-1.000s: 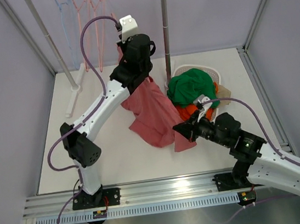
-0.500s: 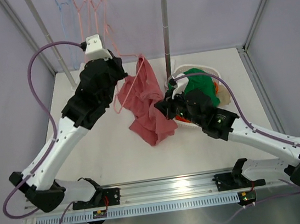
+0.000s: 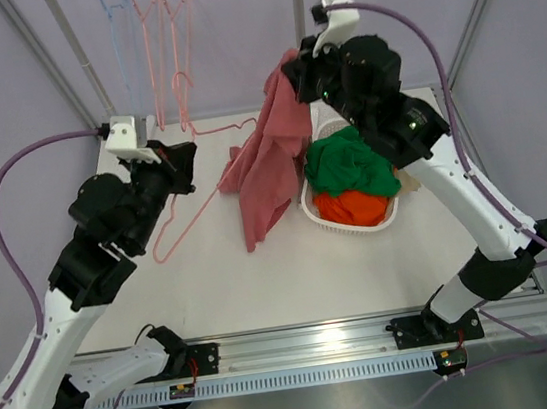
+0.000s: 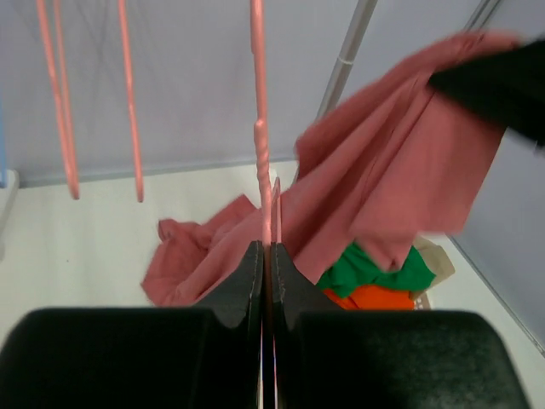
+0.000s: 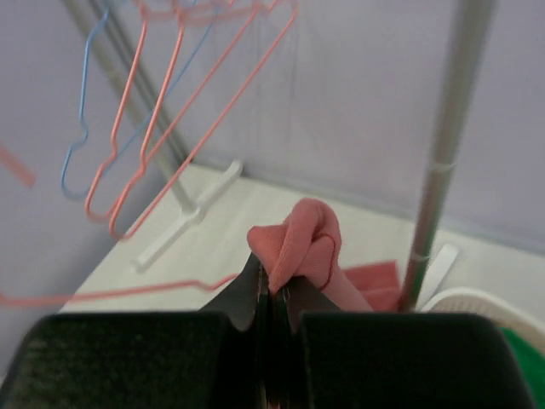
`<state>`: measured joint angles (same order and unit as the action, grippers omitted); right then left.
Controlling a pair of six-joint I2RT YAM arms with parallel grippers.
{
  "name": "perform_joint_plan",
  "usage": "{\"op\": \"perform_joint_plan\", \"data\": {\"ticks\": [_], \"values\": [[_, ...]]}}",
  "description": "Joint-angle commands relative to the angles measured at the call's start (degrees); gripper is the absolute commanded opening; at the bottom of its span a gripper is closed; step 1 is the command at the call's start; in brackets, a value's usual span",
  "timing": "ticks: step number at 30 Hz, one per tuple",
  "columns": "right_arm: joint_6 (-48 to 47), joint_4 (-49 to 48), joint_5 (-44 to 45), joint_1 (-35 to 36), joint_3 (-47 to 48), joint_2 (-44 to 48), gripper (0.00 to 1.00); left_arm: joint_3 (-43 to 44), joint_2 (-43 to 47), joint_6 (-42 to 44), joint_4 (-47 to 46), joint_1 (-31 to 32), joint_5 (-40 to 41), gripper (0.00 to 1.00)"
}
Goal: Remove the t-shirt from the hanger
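Note:
The pink wire hanger (image 3: 187, 219) hangs slanted over the table, held by my left gripper (image 3: 183, 162), which is shut on its wire (image 4: 267, 223). The red t-shirt (image 3: 270, 160) hangs as a long drape from my right gripper (image 3: 294, 67), which is shut on a bunched fold of it (image 5: 300, 241) high up beside the rack pole. The hanger's far end (image 3: 246, 123) meets the shirt's left fold; I cannot tell whether it is still inside the cloth. The shirt fills the right of the left wrist view (image 4: 383, 183).
A white basket (image 3: 328, 219) of green and orange clothes sits right of the shirt. A clothes rack with a grey pole (image 3: 300, 29) and several pink and blue hangers (image 3: 166, 37) stands at the back. The rack foot (image 3: 137, 177) lies at the left.
My right gripper has lifted the t-shirt up and back to the rack pole. My left gripper has pulled the hanger left and toward the front, out from the shirt.

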<state>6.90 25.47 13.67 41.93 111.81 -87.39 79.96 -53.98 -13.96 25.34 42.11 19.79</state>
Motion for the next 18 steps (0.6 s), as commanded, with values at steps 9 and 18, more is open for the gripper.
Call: {"op": "perform_joint_plan", "data": {"ticks": [9,18], "values": [[-18.38,0.49,6.70,-5.46,29.26,-6.47,0.00,-1.92,0.54,12.46,-15.58,-0.10,8.50,0.00],[-34.74,-19.44,15.06,-9.15,40.24,-13.94,0.00,1.33,-4.12,16.06,-19.19,-0.10,12.02,0.00]]}}
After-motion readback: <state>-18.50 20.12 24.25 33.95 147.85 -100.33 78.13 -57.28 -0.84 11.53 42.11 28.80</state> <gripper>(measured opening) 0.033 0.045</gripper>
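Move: The right hand, pinching the pink t-shirt, has the basket some 15 cm to its right, 6 cm farther out and 43 cm below. The rack post stands about 18 cm ahead and 5 cm right. The pink hanger's middle is roughly 19 cm left, 10 cm back and 13 cm lower. From the left hand, which holds that hanger, the basket lies about 35 cm right, 17 cm ahead, 40 cm down. Right hand hauls the t-shirt some 18 cm up and 11 cm right, tipping upward; left keeps the hanger. ##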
